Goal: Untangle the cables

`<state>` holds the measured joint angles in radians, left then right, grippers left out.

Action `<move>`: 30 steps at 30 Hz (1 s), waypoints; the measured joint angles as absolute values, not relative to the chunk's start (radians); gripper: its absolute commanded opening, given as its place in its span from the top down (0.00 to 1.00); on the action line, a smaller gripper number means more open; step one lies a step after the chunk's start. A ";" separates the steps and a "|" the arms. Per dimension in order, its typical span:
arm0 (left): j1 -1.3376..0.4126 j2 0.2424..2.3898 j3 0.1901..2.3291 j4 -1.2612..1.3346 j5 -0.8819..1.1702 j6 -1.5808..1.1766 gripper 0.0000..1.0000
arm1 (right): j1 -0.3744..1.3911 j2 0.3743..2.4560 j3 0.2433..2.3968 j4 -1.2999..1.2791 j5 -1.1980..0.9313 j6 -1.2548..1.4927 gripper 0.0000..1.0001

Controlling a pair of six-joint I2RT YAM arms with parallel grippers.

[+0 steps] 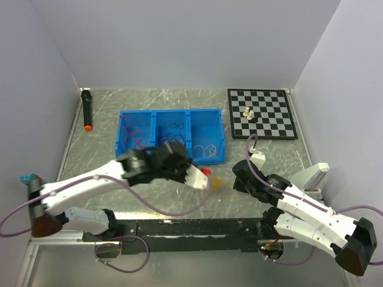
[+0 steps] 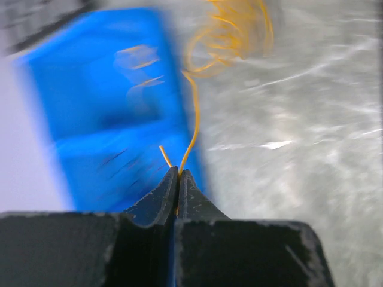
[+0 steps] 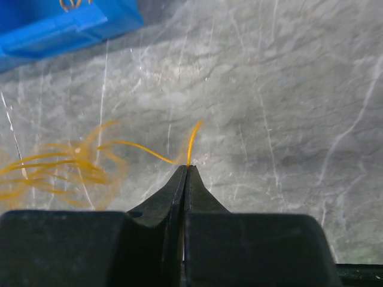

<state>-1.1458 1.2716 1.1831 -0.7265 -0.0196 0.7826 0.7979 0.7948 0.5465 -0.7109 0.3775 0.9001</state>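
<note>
A small bundle of curly yellow-orange cables [image 1: 216, 182] hangs above the table just in front of the blue tray, between my two grippers. My left gripper [image 2: 178, 171] is shut on one yellow-orange strand, which rises to the blurred coil [image 2: 233, 30]. My right gripper [image 3: 187, 167] is shut on another strand end, and the coil [image 3: 54, 170] spreads to its left. In the top view the left gripper [image 1: 207, 179] and right gripper [image 1: 235, 177] face each other across the bundle. More thin red, dark and orange cables [image 1: 207, 150] lie in the tray's compartments.
The blue three-compartment tray [image 1: 170, 113] stands mid-table and shows in both wrist views, the tray [image 2: 108, 119] blurred on the left and its corner [image 3: 60, 27] top left. A chessboard [image 1: 269, 128] with a few pieces [image 1: 249, 113] sits back right. A black marker [image 1: 87, 109] lies back left.
</note>
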 measured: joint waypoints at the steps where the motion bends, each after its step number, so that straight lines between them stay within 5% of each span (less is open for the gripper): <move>1: -1.129 1.243 1.227 -0.761 -0.035 0.784 0.99 | 0.798 0.794 0.557 -0.720 0.386 0.900 1.00; 7: -1.081 1.089 1.552 -0.823 -0.169 0.780 0.99 | 0.798 0.805 0.569 -0.753 0.424 0.920 1.00; 19: -1.040 0.934 1.873 -0.352 -0.451 0.809 0.95 | 0.798 0.973 0.570 -0.748 0.434 0.983 1.00; 30: -1.039 0.916 1.895 -0.201 -0.471 0.887 0.92 | 0.798 0.875 0.617 -0.775 0.462 0.974 1.00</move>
<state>-1.0393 0.9161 1.8954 -0.2012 -0.4706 0.8871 0.7979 0.8745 0.6170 -0.7750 0.4618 0.9741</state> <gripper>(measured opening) 0.054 0.007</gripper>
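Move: Below the left hand, which still pinches one yellow cable end, the yellow tangle lies about 15 cm down, 4 cm to the right and 1 cm ahead. The blue box's right compartment is some 14 cm ahead of this hand, level sideways and about 17 cm lower. The right hand still holds another yellow strand; from it the tangle lies roughly 6 cm left, 1 cm ahead and 4 cm below, and the same compartment 14 cm ahead, 9 cm left and 5 cm below. Sweeping high away from the tangle, the left hand keeps its shut pinch on the yellow cable and rises almost 50 cm, first nearly straight up, then also 25 cm left, easing off near the end while the fingers swing from pointing down-right to forward and up. The right hand keeps its strand pinched close above the table, dipping some 3 cm and coming back up. ##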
